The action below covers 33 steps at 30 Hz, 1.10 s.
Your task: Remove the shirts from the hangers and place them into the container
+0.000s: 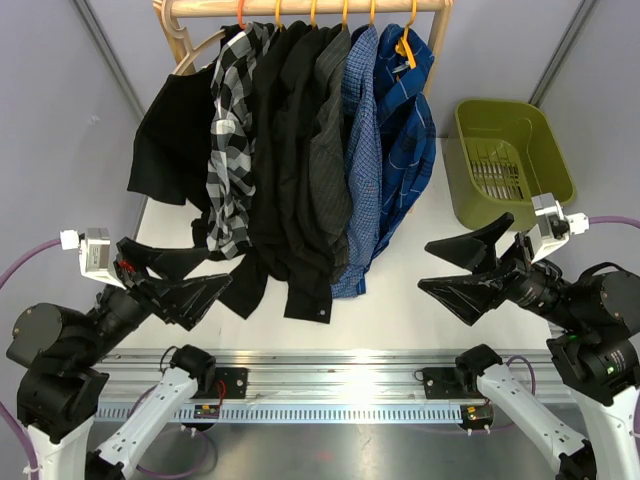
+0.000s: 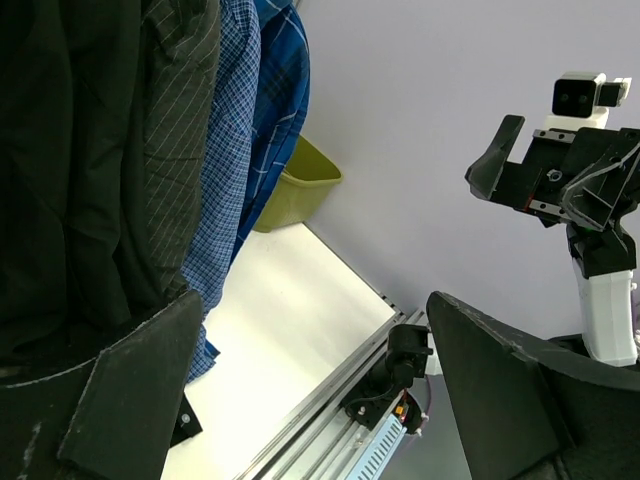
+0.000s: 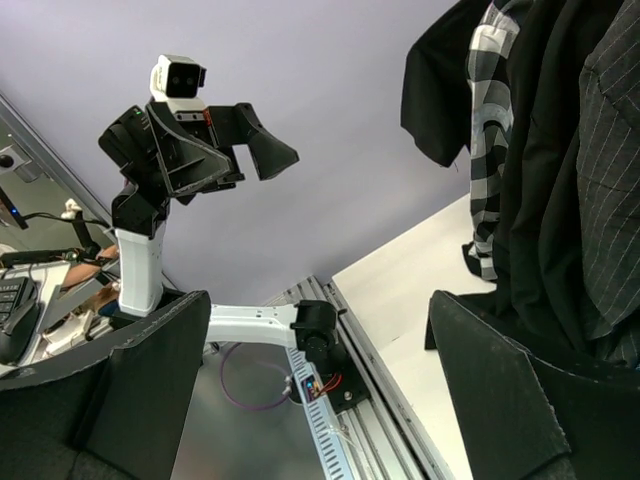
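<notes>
Several shirts hang in a row from orange hangers (image 1: 405, 45). From right to left they are dark blue plaid (image 1: 412, 130), lighter blue check (image 1: 362, 170), charcoal pinstripe (image 1: 330, 150), plain black (image 1: 285, 180) and black-and-white plaid (image 1: 232, 140). Their tails touch the table. The olive-green container (image 1: 510, 160) stands empty at the back right. My left gripper (image 1: 215, 272) is open, just left of the shirt tails. On the other side of them my right gripper (image 1: 425, 265) is open too. In the left wrist view the shirts (image 2: 200, 150) fill the left side and a corner of the container (image 2: 300, 185) shows behind them.
The hangers hook over a pale wooden rack (image 1: 300, 8) at the back. A black shirt (image 1: 175, 140) spreads out at the row's left end. An aluminium rail (image 1: 330, 385) with both arm bases runs along the table's near edge. Grey walls stand on both sides.
</notes>
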Each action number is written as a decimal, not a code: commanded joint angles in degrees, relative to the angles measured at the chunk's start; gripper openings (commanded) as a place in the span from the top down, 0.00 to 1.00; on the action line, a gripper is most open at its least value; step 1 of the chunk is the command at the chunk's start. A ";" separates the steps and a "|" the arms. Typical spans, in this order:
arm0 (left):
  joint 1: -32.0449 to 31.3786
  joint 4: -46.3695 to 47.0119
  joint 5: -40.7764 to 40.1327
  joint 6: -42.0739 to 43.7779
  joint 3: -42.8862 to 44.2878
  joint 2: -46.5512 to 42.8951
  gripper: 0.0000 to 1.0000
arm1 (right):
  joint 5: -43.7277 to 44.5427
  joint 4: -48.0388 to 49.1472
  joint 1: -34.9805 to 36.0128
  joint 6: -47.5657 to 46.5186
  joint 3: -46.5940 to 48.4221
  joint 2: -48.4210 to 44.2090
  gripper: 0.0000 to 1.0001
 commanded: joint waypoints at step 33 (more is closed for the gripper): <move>-0.18 -4.43 -3.49 7.06 -9.54 -5.86 0.01 | 56.95 -30.98 0.32 -32.41 60.24 61.62 0.00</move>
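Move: The dark blue plaid shirt hangs nearly straight ahead of the right hand, about 40 cm out, its middle some 12 cm lower. The light blue checked shirt is beside it, roughly 36 cm ahead and 10 cm left, 15 cm lower. The green container stands about 45 cm ahead and 32 cm to the right, near 38 cm down. From the left hand the dark blue shirt is some 40 cm ahead, 36 cm right and 10 cm down. Forward in one fast sweep of about 30 cm, drifting 5 cm right and staying nearly level, the right hand reaches for the dark blue plaid shirt, swinging its fingers some 55 degrees clockwise from pointing left to pointing ahead, while its left side rolls down. Its fingers stay wide open. The left hand, also open and empty, sinks about 7 cm, edging slightly forward, short of the black shirts. ##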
